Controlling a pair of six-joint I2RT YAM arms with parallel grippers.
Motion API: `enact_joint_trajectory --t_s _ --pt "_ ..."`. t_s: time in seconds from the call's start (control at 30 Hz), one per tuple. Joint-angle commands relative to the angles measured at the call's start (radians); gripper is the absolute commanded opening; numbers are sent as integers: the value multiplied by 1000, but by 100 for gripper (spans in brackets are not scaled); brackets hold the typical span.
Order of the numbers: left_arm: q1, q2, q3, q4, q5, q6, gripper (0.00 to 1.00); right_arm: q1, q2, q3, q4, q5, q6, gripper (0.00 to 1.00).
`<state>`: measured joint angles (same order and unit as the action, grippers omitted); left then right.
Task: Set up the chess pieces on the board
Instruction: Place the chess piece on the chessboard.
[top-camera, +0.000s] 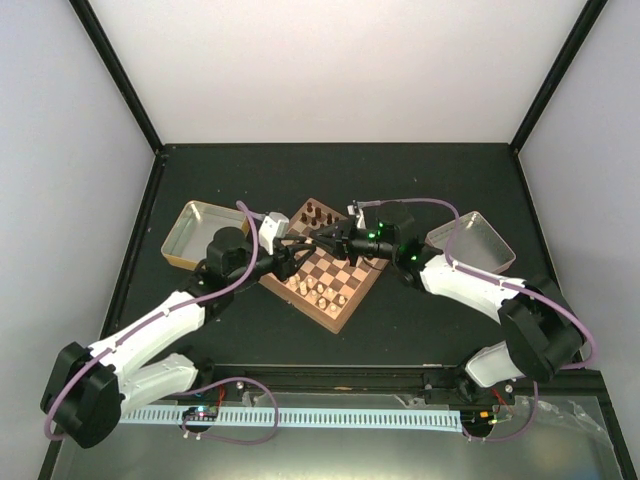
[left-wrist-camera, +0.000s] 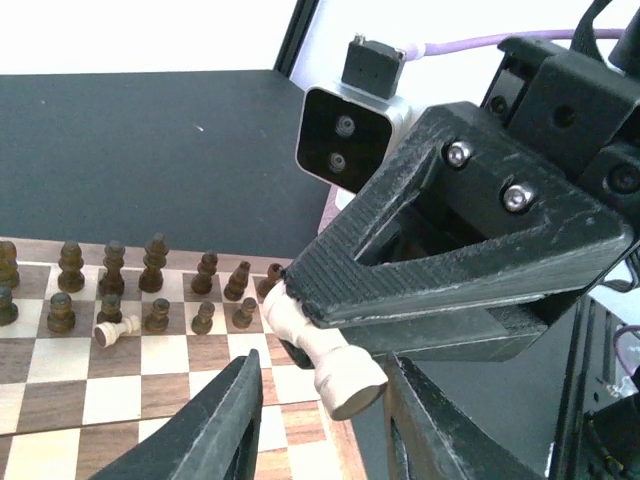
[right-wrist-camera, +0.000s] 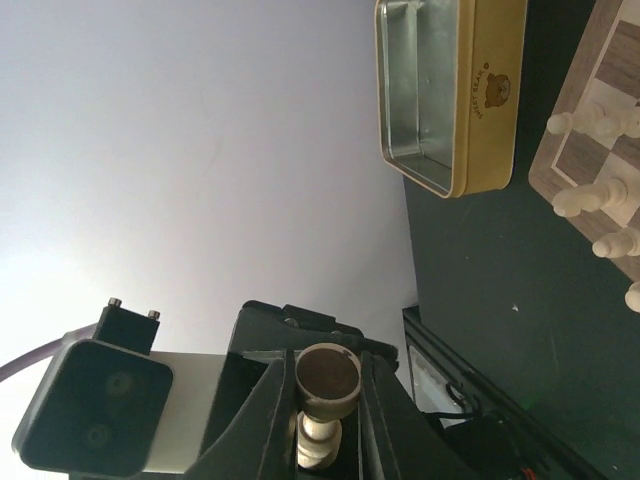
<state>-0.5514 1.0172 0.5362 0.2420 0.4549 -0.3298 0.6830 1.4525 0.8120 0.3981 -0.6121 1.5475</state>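
The board (top-camera: 335, 322) lies mid-table, turned like a diamond. Dark chess pieces (left-wrist-camera: 150, 270) stand in two rows at its far side, and one pale piece (left-wrist-camera: 115, 330) lies tipped among them. More pale pieces (right-wrist-camera: 590, 195) stand along the other side. Both grippers meet above the board. My right gripper (right-wrist-camera: 327, 360) is shut on a cream piece (left-wrist-camera: 325, 350), which is held tilted in the air. My left gripper (left-wrist-camera: 325, 375) is open, with its fingers (left-wrist-camera: 225, 420) either side of that piece's top and a gap on each side.
One open metal tray (top-camera: 195, 235) sits left of the board and another metal tray (top-camera: 475, 245) sits to the right. The left tray shows a gold wall with a bear mark (right-wrist-camera: 450, 90). Black frame posts and pale walls enclose the table.
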Motion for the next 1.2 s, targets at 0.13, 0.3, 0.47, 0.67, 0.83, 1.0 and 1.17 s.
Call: enact_joint_trajectory --t_s 0.13,0.3,0.47,0.67,0.83,1.0,1.17 --pt "-4 3 41 64 10 12 21 -2 -26 -7 20 -1 62 1" --pt "-3 -14 38 76 2 18 35 -2 -23 -13 13 -1 54 1" --pt "-3 -14 29 94 8 20 30 -2 -14 -17 22 -8 63 1" --pt "-3 -8 29 89 6 22 9 -2 -7 -28 63 -28 88 1" --pt "-4 -9 58 -2 -40 13 5 -2 -9 -25 52 -25 68 14" --pt "6 -2 156 -313 -194 8 5 -25 -23 -20 -55 30 -65 53" --pt "44 23 248 -666 -332 -26 5 -107 -8 -4 -153 36 -289 58"
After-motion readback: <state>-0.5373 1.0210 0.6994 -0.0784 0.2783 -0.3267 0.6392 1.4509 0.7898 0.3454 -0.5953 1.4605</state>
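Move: The white chess piece, still held by the right hand right at its hand point, stands between the left hand's open fingers, within about 1 cm to the right of that hand point. From the left hand, the chessboard's middle lies about 2 cm back, 2 cm right and 18 cm below; the dark pieces stand some 9 cm ahead and 2 cm right, the white pieces about 8 cm back and level sideways. Left fingers pinch the white piece, right fingers open, and left draws it some 3 cm left and forward. ##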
